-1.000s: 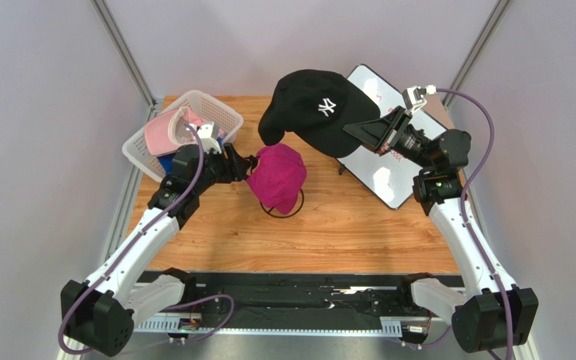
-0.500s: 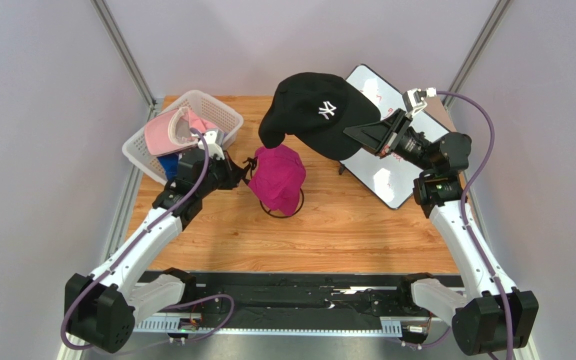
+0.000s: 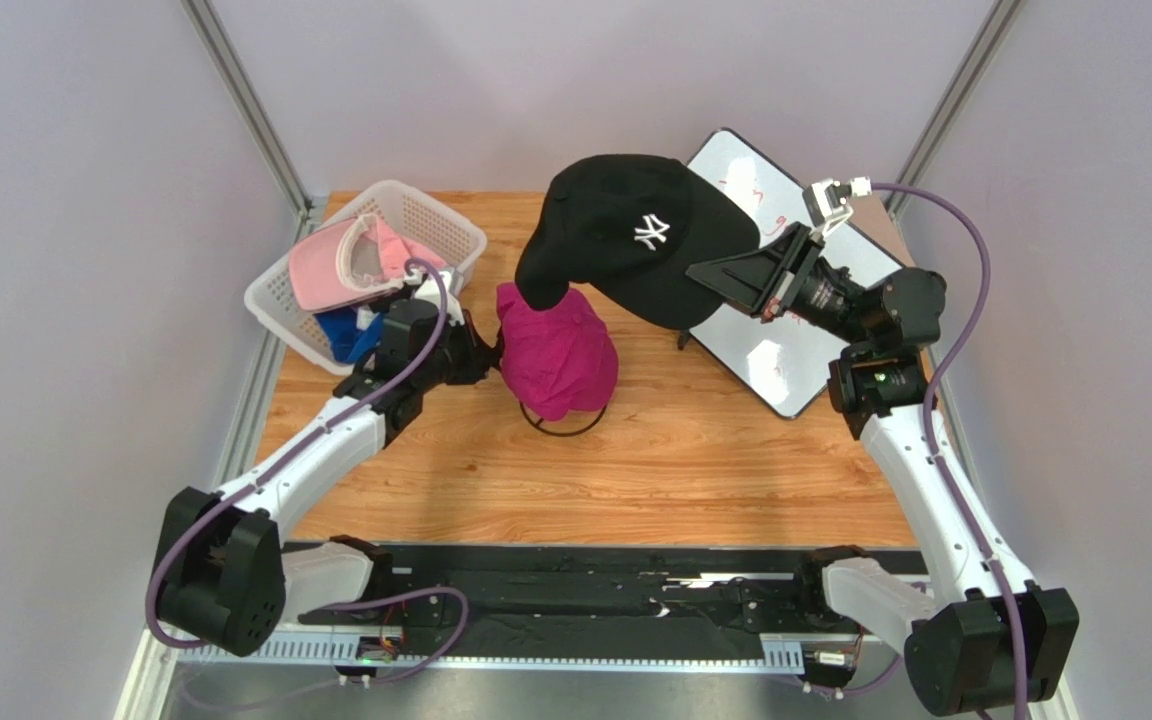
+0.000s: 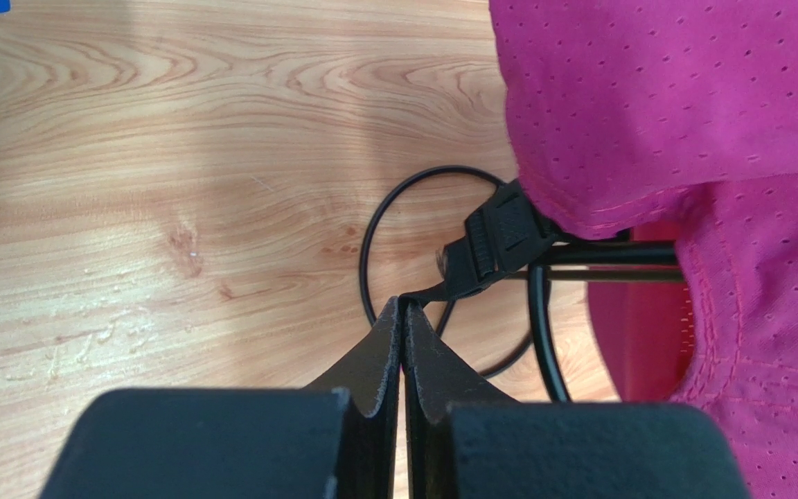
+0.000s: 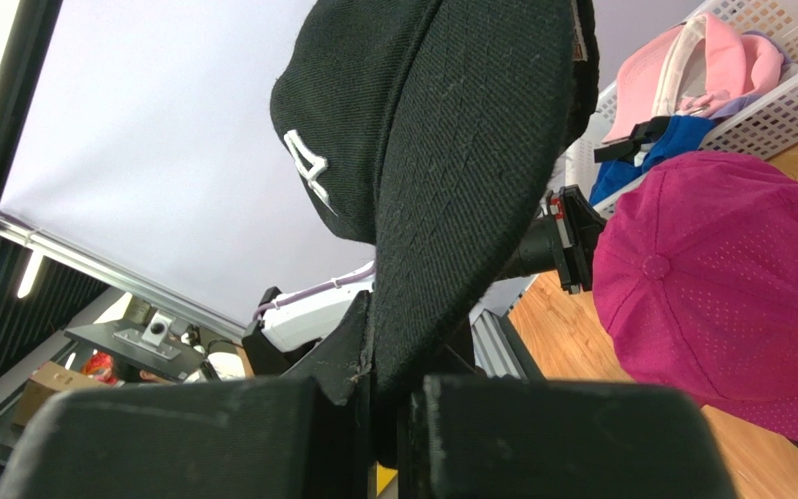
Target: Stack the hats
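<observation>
A magenta hat (image 3: 555,353) sits on the black wire stand (image 3: 564,428) in the middle of the table. My left gripper (image 3: 489,350) is at its left side. In the left wrist view this gripper (image 4: 403,304) is shut on the black strap (image 4: 486,250) at the hat's back edge (image 4: 684,104). My right gripper (image 3: 702,270) holds the black hat with the white logo (image 3: 627,233) in the air, above and behind the magenta one. Its jaws (image 5: 372,364) are shut on the brim (image 5: 455,135). A light pink hat (image 3: 330,263) and a blue hat (image 3: 339,327) lie in the basket.
The white mesh basket (image 3: 432,218) stands at the back left corner of the wooden table (image 3: 687,480). A whiteboard (image 3: 778,353) lies tilted at the back right, under my right arm. Metal frame posts rise at both back corners.
My left gripper went from open to shut on the magenta hat's strap, and that hat stayed in about the same place on the stand. The black hat stayed in about the same place with my right gripper.
</observation>
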`<state>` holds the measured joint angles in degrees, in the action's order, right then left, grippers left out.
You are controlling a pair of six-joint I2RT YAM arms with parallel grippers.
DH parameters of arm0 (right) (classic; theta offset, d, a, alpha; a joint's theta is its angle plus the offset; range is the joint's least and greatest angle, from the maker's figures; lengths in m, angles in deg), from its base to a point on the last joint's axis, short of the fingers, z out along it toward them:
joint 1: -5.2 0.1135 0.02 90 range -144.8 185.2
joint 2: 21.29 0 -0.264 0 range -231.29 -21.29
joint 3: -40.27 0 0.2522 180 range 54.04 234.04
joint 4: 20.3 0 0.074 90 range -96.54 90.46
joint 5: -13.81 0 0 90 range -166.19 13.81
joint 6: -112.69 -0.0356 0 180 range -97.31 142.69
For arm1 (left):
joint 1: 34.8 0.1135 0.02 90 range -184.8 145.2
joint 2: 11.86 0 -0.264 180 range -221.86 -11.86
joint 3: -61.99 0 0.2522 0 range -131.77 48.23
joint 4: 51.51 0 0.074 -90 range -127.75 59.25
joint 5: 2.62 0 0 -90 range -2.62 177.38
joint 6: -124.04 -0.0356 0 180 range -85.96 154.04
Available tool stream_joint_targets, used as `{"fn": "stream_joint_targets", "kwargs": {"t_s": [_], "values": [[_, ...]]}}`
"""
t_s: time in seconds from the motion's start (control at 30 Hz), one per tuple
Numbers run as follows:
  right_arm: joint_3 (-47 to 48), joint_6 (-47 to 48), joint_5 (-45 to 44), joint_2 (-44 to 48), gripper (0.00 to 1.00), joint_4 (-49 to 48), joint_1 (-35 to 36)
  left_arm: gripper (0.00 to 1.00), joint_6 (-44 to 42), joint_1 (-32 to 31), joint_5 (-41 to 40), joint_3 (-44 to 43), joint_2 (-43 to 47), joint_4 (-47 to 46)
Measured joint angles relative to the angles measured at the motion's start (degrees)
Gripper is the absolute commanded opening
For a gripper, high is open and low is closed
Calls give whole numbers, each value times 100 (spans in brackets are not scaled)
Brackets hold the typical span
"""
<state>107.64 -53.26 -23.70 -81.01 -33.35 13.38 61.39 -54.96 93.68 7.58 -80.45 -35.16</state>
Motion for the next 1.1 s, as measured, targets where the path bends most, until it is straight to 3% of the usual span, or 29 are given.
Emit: {"fn": "stream_joint_targets", "kwargs": {"t_s": [0.37, 0.63, 1.1], "values": [[0, 356, 118, -118, 0, -107, 702, 0, 72, 2, -57, 131, -173, -181], [-57, 280, 138, -883, 0, -935, 1123, 0, 133, 13, -50, 304, -109, -413], [-831, -85, 216, -2149, 0, -2498, 1161, 0, 240, 90, 9, 535, 177, -584]]}}
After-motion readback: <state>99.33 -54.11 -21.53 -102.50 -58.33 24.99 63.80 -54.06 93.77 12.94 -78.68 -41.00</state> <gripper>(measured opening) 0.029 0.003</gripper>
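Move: From the right gripper, which already holds the black hat by its brim, the pink hat on its stand lies about 17 cm to the left, 6 cm ahead and 22 cm below. The whiteboard's middle is some 13 cm right, 27 cm ahead and 40 cm below that gripper. From the left gripper, pinching the pink hat's strap, that hat is about 8 cm right, level ahead and 5 cm above; the basket is some 18 cm left, 17 cm ahead and 8 cm lower. Lower the black hat towards the pink one: swing the right gripper left about 7 cm, easing back a little at first, then take it down some 11 cm and forward over the stand, turning it about 15 degrees counter-clockwise with the brim kept pinched. Meanwhile hold the strap in the closed left gripper, letting that hand sink only slightly. ##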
